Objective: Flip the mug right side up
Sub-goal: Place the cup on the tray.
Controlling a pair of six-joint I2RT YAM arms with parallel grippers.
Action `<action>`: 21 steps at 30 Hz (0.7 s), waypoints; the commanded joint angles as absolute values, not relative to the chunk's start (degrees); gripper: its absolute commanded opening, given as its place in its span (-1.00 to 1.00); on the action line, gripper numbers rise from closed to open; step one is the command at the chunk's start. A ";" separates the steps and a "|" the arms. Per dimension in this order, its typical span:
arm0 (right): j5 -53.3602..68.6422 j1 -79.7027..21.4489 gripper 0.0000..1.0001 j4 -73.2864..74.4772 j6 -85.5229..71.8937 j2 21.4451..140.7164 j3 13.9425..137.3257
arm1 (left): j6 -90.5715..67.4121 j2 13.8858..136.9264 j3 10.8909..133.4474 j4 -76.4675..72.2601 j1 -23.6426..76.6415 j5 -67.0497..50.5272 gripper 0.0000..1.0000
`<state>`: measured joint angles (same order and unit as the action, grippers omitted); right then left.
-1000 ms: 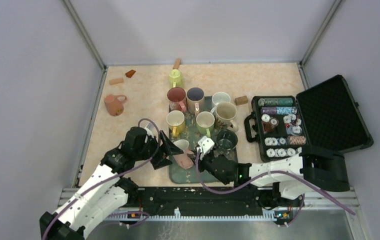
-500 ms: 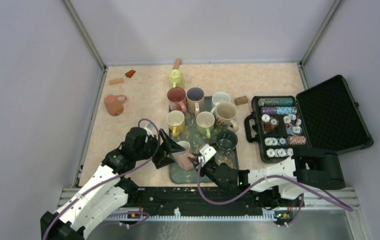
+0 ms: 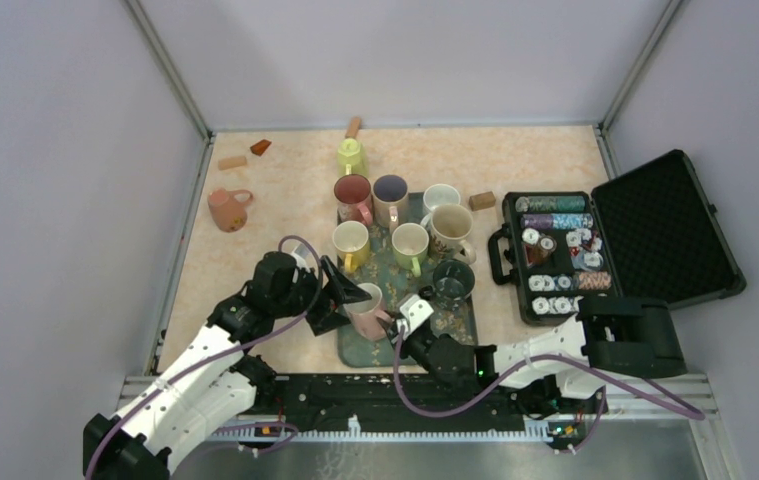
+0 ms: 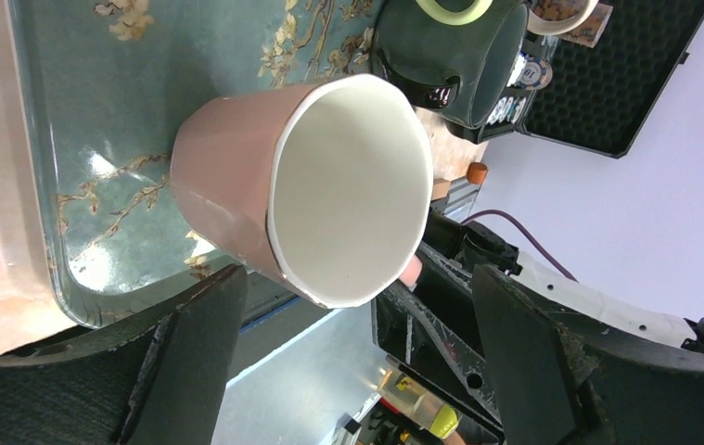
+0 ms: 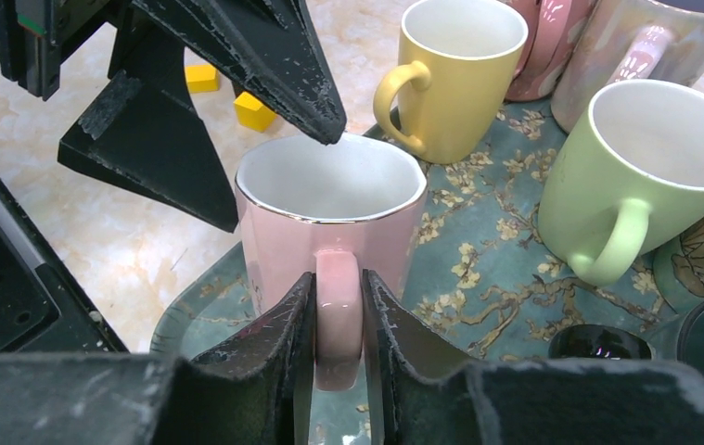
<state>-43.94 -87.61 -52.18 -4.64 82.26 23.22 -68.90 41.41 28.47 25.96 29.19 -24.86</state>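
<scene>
The pink mug (image 3: 367, 308) is held tilted above the near left of the teal flowered tray (image 3: 363, 351). My right gripper (image 3: 402, 322) is shut on its handle (image 5: 339, 320), one finger on each side. In the right wrist view the mug (image 5: 329, 218) shows its white inside. My left gripper (image 3: 343, 300) is open at the mug's left side and holds nothing. One of its fingers (image 5: 264, 60) reaches to the far rim. In the left wrist view the mug (image 4: 329, 185) sits between and ahead of the spread fingers (image 4: 190, 357).
Several upright mugs fill the tray: yellow (image 3: 351, 243), light green (image 3: 410, 243), dark (image 3: 452, 280) and more behind. Another pink mug (image 3: 226, 210) lies on the table at the left. An open case of poker chips (image 3: 595, 250) is on the right. Small wooden blocks (image 3: 232, 162) lie at the back.
The pink mug has turned closer to upright but is still tilted, held by its handle. My right gripper has drawn back toward the near edge. My left gripper has stayed open beside the mug.
</scene>
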 commanded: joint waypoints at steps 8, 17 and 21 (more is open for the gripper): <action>-45.31 -89.68 -0.36 -50.70 -6.49 82.52 23.25 | -68.99 41.84 28.61 23.24 28.92 -25.74 0.94; -45.08 -89.58 -0.14 -45.53 -8.21 82.00 24.26 | -69.65 42.09 27.37 22.33 28.96 -26.72 0.96; -45.05 -89.64 0.04 -42.08 -9.85 82.19 25.62 | -70.01 41.97 26.87 21.86 28.98 -27.15 0.96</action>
<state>-44.53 -89.12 -45.21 -7.60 82.26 23.31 -69.17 41.91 27.51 25.10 29.19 -26.00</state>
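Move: The pink mug, tilted on the tray's near-left corner, is still pinched by its handle in my right hand; its middle is about 3 cm ahead, 4 cm left and 1 cm below. From there the dark mug is roughly 9 cm ahead and 14 cm right, the green mug 17 cm ahead and 5 cm right, the yellow mug 17 cm ahead and 8 cm left, all about 2 cm lower. From my open left hand, the pink mug is level, 4 cm right and 4 cm below. I loosen my right fingers from the pink mug's handle, opening them to about half while that hand eases back about 1 cm, then sinks, some 2 cm down in all, with the handle still between the fingers. The wrist barely rolls. I keep my left hand wide open beside the rim, almost still. ##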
